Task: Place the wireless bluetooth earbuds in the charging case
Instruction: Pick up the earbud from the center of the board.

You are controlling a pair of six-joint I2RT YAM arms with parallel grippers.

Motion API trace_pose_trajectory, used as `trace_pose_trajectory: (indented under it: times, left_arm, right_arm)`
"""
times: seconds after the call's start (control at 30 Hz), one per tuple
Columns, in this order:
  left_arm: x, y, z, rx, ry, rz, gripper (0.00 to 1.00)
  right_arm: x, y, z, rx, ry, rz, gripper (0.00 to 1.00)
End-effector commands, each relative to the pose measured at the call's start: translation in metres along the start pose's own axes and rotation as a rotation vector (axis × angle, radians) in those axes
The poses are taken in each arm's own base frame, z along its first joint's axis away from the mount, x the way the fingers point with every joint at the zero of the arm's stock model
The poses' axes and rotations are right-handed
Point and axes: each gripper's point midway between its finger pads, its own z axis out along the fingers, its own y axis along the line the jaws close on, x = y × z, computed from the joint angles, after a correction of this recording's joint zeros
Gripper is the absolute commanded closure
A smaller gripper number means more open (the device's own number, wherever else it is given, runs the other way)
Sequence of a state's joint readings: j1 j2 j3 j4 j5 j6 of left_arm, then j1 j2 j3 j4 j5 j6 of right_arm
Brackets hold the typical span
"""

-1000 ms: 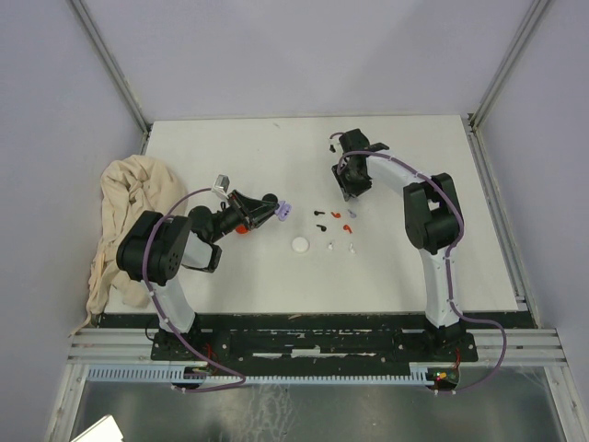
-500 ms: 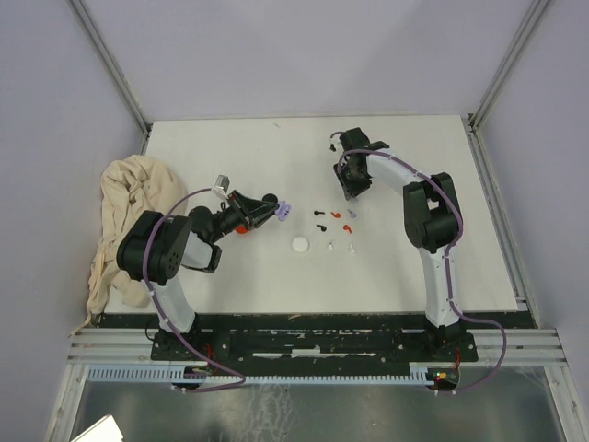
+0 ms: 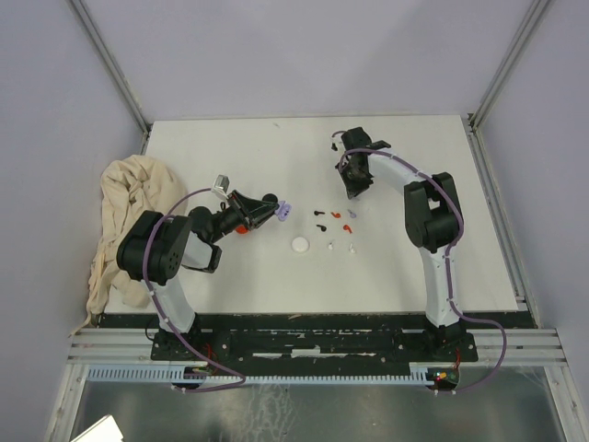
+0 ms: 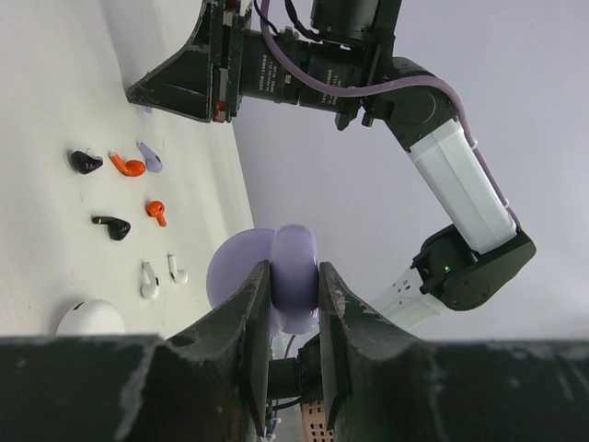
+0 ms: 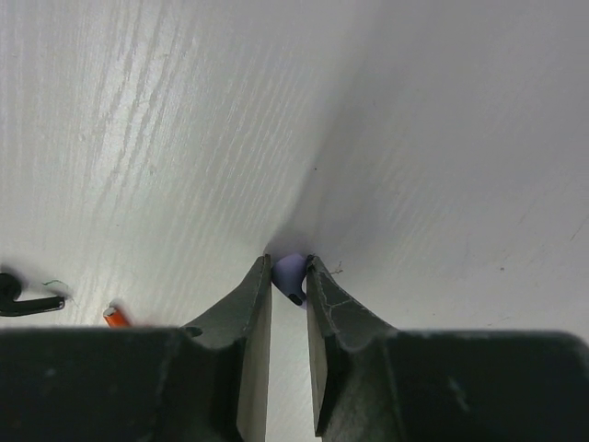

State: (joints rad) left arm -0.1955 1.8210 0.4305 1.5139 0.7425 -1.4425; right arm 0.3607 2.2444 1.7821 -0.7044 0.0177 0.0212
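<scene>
My left gripper (image 4: 294, 273) is shut on an open lilac charging case (image 4: 296, 247), held above the table; from above the case (image 3: 284, 212) shows at my left gripper (image 3: 275, 213). My right gripper (image 5: 289, 276) points down at the table with both fingertips pressed against a lilac earbud (image 5: 288, 269); in the top view that gripper (image 3: 352, 191) stands just behind the row of earbuds. Loose on the table lie another lilac earbud (image 4: 151, 158), two red ones (image 4: 129, 167), two black ones (image 4: 86, 163) and two white ones (image 4: 147, 280).
A round white case (image 3: 300, 245) lies to the left of the earbuds. Something red (image 3: 241, 229) sits under the left arm. A beige cloth (image 3: 127, 207) is heaped at the table's left edge. Grey walls and metal frame posts surround the table.
The right gripper's jaws have narrowed onto the lilac earbud and its wrist has shifted slightly. The left arm holds still with the lilac case.
</scene>
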Motion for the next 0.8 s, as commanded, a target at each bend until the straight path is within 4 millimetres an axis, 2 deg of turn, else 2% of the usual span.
trace_pose_trajectory:
  times: [0.0,0.1,0.27,0.4,0.6,0.77]
  left_arm:
    - [-0.001,-0.016,-0.003,0.064,-0.007,0.029,0.97]
    - [-0.002,-0.014,-0.003,0.059,-0.013,0.021,0.97]
    - [-0.003,-0.014,-0.002,0.057,-0.024,0.011,0.97]
    - [-0.001,-0.016,0.003,0.066,-0.02,-0.009,0.97]
    - [0.001,-0.019,0.011,0.077,-0.022,-0.061,0.97]
    - [0.001,-0.023,0.019,0.094,-0.024,-0.105,0.97]
  right_arm:
    - [-0.018,-0.001,-0.01,-0.018,-0.06,0.008,0.83]
    - [-0.035,0.006,-0.032,-0.052,-0.151,0.022,0.96]
    - [-0.059,0.026,-0.088,-0.143,-0.365,0.032,0.98]
    - [-0.07,0.058,-0.136,-0.293,-0.567,0.044,0.98]
    - [-0.064,0.103,-0.201,-0.485,-0.851,0.057,0.98]
    - [-0.057,0.146,-0.225,-0.533,-0.981,-0.011,0.98]
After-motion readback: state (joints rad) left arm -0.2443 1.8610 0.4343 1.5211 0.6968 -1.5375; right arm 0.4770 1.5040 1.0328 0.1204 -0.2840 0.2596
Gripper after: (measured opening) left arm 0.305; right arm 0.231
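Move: The open lilac case I'm working towards is in my left hand, about 17 cm left, 12 cm back and some 13 cm above my right hand, whose fingers are already shut on a lilac earbud at the board. The other lilac earbud lies some 6 cm straight back from my right hand, the nearer red one 6 cm back and 5 cm left. From my left hand the pinched earbud is about 13 cm ahead, 18 cm right and 14 cm down. Keeping my pinch on the lilac earbud, I lift it off the board with my right hand, slowly at first and then fast, about 18 cm up while swinging left and back towards the case. My wrist turns some 50 degrees, so the fingers swing from pointing down to pointing forward and left. My left hand keeps hold of the case and eases a centimetre or so right. ##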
